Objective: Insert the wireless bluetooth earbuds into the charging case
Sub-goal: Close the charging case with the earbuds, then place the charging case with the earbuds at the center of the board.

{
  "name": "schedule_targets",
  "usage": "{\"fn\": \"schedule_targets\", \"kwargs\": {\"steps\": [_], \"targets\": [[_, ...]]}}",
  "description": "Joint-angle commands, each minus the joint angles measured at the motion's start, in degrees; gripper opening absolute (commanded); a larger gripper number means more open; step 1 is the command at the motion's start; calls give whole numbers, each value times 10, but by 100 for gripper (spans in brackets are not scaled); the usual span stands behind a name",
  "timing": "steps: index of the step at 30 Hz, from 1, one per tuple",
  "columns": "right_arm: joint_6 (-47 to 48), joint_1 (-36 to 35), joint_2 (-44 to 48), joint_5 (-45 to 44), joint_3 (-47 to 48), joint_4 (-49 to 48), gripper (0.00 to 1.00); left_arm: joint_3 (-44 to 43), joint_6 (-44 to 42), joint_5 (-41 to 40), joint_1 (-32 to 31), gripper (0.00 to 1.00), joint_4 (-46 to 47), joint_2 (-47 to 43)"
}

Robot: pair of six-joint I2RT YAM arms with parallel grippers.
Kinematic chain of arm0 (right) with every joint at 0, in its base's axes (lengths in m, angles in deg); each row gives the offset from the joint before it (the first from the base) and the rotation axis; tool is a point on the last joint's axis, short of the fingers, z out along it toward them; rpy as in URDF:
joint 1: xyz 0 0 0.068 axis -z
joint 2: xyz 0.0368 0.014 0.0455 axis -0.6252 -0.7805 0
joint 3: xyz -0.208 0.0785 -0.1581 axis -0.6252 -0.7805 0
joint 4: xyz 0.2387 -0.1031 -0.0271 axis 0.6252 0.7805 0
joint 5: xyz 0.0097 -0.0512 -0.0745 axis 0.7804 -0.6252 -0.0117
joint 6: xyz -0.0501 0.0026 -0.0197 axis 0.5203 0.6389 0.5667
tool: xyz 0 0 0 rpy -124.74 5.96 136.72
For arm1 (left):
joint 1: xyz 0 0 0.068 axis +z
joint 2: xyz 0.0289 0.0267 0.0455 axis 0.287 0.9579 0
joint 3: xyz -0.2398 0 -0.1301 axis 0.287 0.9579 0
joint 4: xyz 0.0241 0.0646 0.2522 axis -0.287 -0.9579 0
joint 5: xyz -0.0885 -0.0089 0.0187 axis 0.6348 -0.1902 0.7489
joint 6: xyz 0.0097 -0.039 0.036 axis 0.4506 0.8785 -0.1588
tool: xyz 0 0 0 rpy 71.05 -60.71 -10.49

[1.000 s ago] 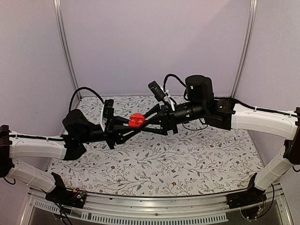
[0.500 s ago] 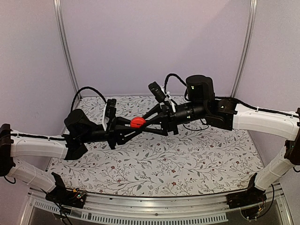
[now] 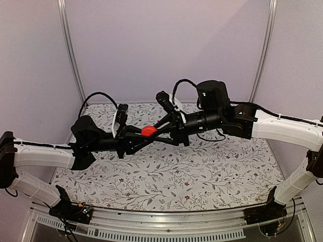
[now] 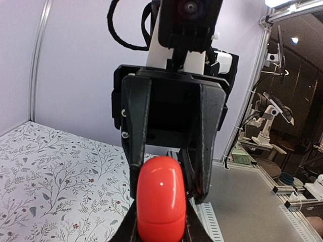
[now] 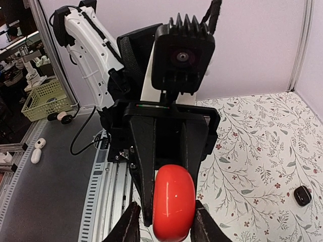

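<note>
A glossy red pebble-shaped charging case (image 3: 148,131) hangs in mid-air above the flowered table, held between the two arms, and its lid looks closed. My left gripper (image 3: 143,134) comes from the left and is shut on the case (image 4: 160,201), with its fingertips (image 4: 126,229) pressed to the sides. My right gripper (image 3: 155,129) comes from the right and also closes on the case (image 5: 173,201), with its fingertips (image 5: 132,222) flanking it. The two grippers face each other tip to tip. No red earbuds show in any view.
The flowered table (image 3: 202,166) lies well below both grippers. A small black object (image 5: 303,195) lies on the cloth near the table's side. Purple walls stand behind and beside the table, with metal posts (image 3: 70,55) at the back corners.
Both arms have shifted slightly, and the case has stayed between the two grippers at almost the same spot. The right wrist has moved a little to the left.
</note>
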Motion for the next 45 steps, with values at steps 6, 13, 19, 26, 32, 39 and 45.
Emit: {"fn": "schedule_targets", "kwargs": {"steps": [6,13,19,26,32,39,45], "targets": [[109,-75,-1,-16,33,102,31,-28,73,-53,41,0,-21,25],[117,-78,4,-78,27,97,44,-35,54,-46,42,0,-48,29],[45,-9,58,-57,-33,16,64,-27,25,-57,43,0,-82,33],[5,31,133,-92,-100,-36,77,-34,60,-89,78,0,-135,70],[-13,39,177,-137,-149,-63,94,-74,98,-103,146,0,-222,149],[-26,46,202,-147,-174,-68,99,-135,113,-128,198,0,-289,253],[-30,46,196,-143,-177,-66,99,-192,137,-133,226,0,-317,342]]}}
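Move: The left hand still holds the closed red charging case in its fingertips. The black case near which it is to go lies on the table about 27 cm ahead, 3 cm to the left and 28 cm below. The right fingers are still on the charging case, whose middle is about 1 cm to the left of the right hand, level fore and aft and 1 cm lower. Right hand opens, withdrawing rightward; left hand carries charging case about 20 cm forward and down towards black case. ##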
